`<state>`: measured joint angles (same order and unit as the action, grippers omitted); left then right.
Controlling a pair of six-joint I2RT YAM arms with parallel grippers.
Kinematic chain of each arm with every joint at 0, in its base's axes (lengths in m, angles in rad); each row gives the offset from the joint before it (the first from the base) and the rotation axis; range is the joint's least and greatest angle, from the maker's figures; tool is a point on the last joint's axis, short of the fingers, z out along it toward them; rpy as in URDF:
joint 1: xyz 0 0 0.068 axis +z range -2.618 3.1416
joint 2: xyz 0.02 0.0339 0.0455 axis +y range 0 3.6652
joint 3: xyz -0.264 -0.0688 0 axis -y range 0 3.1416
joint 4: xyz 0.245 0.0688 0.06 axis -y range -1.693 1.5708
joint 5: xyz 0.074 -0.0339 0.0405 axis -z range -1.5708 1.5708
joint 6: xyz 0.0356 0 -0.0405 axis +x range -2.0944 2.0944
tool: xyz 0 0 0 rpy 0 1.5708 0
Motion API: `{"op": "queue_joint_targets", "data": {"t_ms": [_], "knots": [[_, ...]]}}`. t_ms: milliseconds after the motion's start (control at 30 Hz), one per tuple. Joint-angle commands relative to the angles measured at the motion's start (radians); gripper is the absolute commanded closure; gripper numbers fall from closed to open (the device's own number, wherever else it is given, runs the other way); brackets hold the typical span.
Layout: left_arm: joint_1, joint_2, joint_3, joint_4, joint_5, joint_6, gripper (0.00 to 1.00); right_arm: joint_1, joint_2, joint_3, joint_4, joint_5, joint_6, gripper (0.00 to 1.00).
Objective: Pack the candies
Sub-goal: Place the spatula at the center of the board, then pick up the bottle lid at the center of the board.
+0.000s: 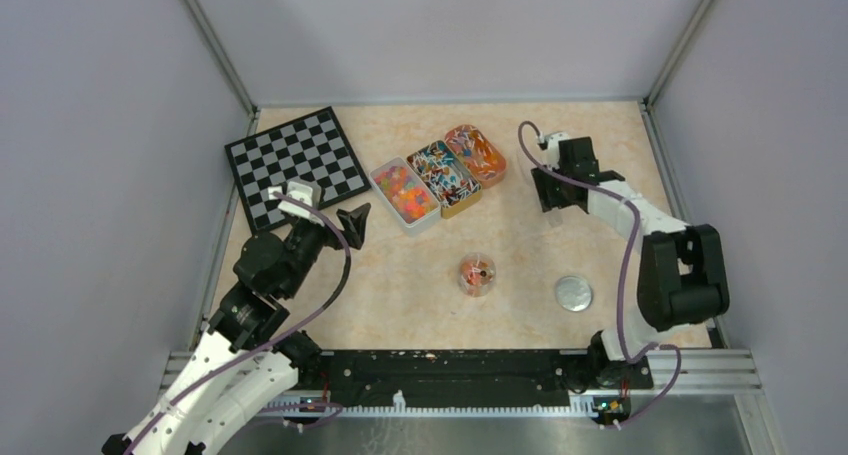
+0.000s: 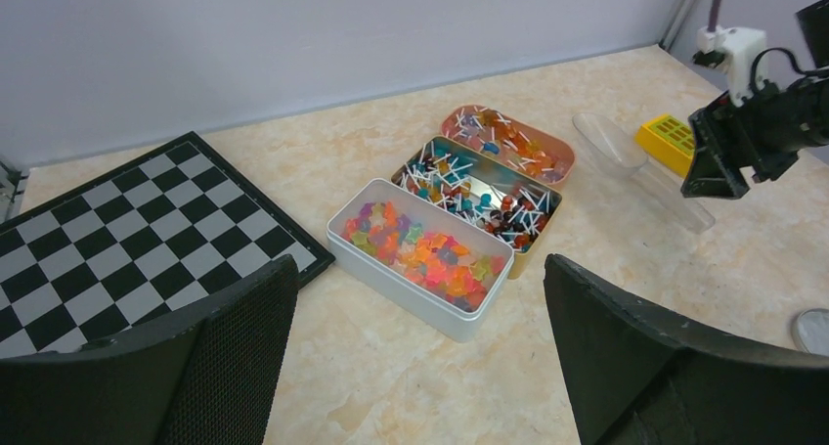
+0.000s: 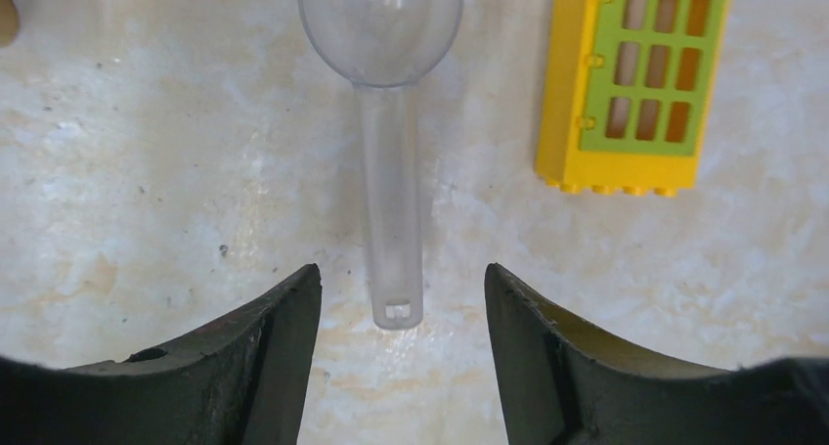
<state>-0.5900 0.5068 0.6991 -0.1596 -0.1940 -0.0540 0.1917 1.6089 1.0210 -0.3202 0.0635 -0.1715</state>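
Note:
The candies are tiny coloured sweets filling a white tin. A few more candies sit in a small clear round cup at mid-table. A clear plastic scoop lies flat on the table. My right gripper hovers over the end of its handle, open, with a finger on each side and neither touching it. My left gripper hangs wide open and empty, short of the white tin.
A gold tin of lollipops and an orange tin lie behind the white one. A yellow block with green squares lies right of the scoop. A chessboard lies at back left, and a round silver lid sits near the right arm.

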Motion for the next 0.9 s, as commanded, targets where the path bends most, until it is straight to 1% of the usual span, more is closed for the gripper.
{"op": "queue_joint_targets", "data": {"t_ms": [0, 67, 200, 233, 300, 367, 433, 467, 533, 600, 667, 867], "knots": [[-0.003, 0.005, -0.006, 0.027, -0.011, 0.009, 0.01, -0.005, -0.147, 0.012, -0.078, 0.045, 0.128, 0.39], [-0.003, 0.008, -0.005, 0.028, -0.014, 0.009, 0.01, -0.005, -0.224, -0.014, -0.092, 0.065, 0.193, 0.39], [-0.003, 0.015, -0.006, 0.028, -0.018, 0.01, 0.01, -0.005, -0.365, -0.068, -0.138, 0.112, 0.387, 0.39], [-0.002, 0.016, -0.006, 0.028, -0.017, 0.01, 0.01, -0.005, -0.394, -0.077, -0.161, 0.102, 0.444, 0.39], [-0.003, 0.021, -0.006, 0.028, -0.015, 0.012, 0.01, -0.005, -0.443, -0.102, -0.203, 0.033, 0.496, 0.39], [-0.003, 0.027, -0.003, 0.027, -0.016, 0.015, 0.01, -0.005, -0.489, -0.153, -0.219, 0.016, 0.581, 0.39], [-0.003, 0.031, -0.001, 0.025, -0.019, 0.018, 0.01, -0.005, -0.528, -0.211, -0.231, 0.048, 0.679, 0.43], [-0.003, 0.031, -0.003, 0.026, -0.022, 0.019, 0.01, -0.005, -0.537, -0.23, -0.257, 0.101, 0.733, 0.46], [-0.003, 0.029, -0.004, 0.025, -0.028, 0.02, 0.01, -0.005, -0.546, -0.253, -0.324, 0.159, 0.842, 0.51], [-0.002, 0.03, -0.006, 0.027, -0.032, 0.022, 0.01, -0.005, -0.553, -0.276, -0.361, 0.17, 0.9, 0.58], [-0.003, 0.031, -0.005, 0.027, -0.033, 0.024, 0.01, -0.005, -0.572, -0.299, -0.382, 0.174, 0.95, 0.62], [-0.003, 0.034, -0.004, 0.025, -0.037, 0.025, 0.01, -0.005, -0.648, -0.379, -0.425, 0.192, 1.169, 0.68]]}}
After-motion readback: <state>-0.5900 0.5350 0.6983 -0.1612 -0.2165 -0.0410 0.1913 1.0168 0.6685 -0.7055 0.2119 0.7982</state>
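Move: Behind the empty right hand, about 21 cm back, 2 cm to its right and 4 cm below it, lies the round silver lid. The spatula's middle is some 7 cm ahead of the hand and 1 cm left, 3 cm lower; the yellow block is 6 cm ahead and 9 cm right, and the candy jar 13 cm back and 18 cm left. From the left hand the lid lies about 6 cm ahead, 47 cm right and 29 cm below. Leaving the spatula's handle, the open right hand swings back about 16 cm towards the silver lid in an arc, rising some 9 cm and then sinking to nearly its starting height. On the way it turns roughly 50 degrees clockwise, its left side tipping up, and the fingers close about halfway on nothing, stopping short of the lid. ##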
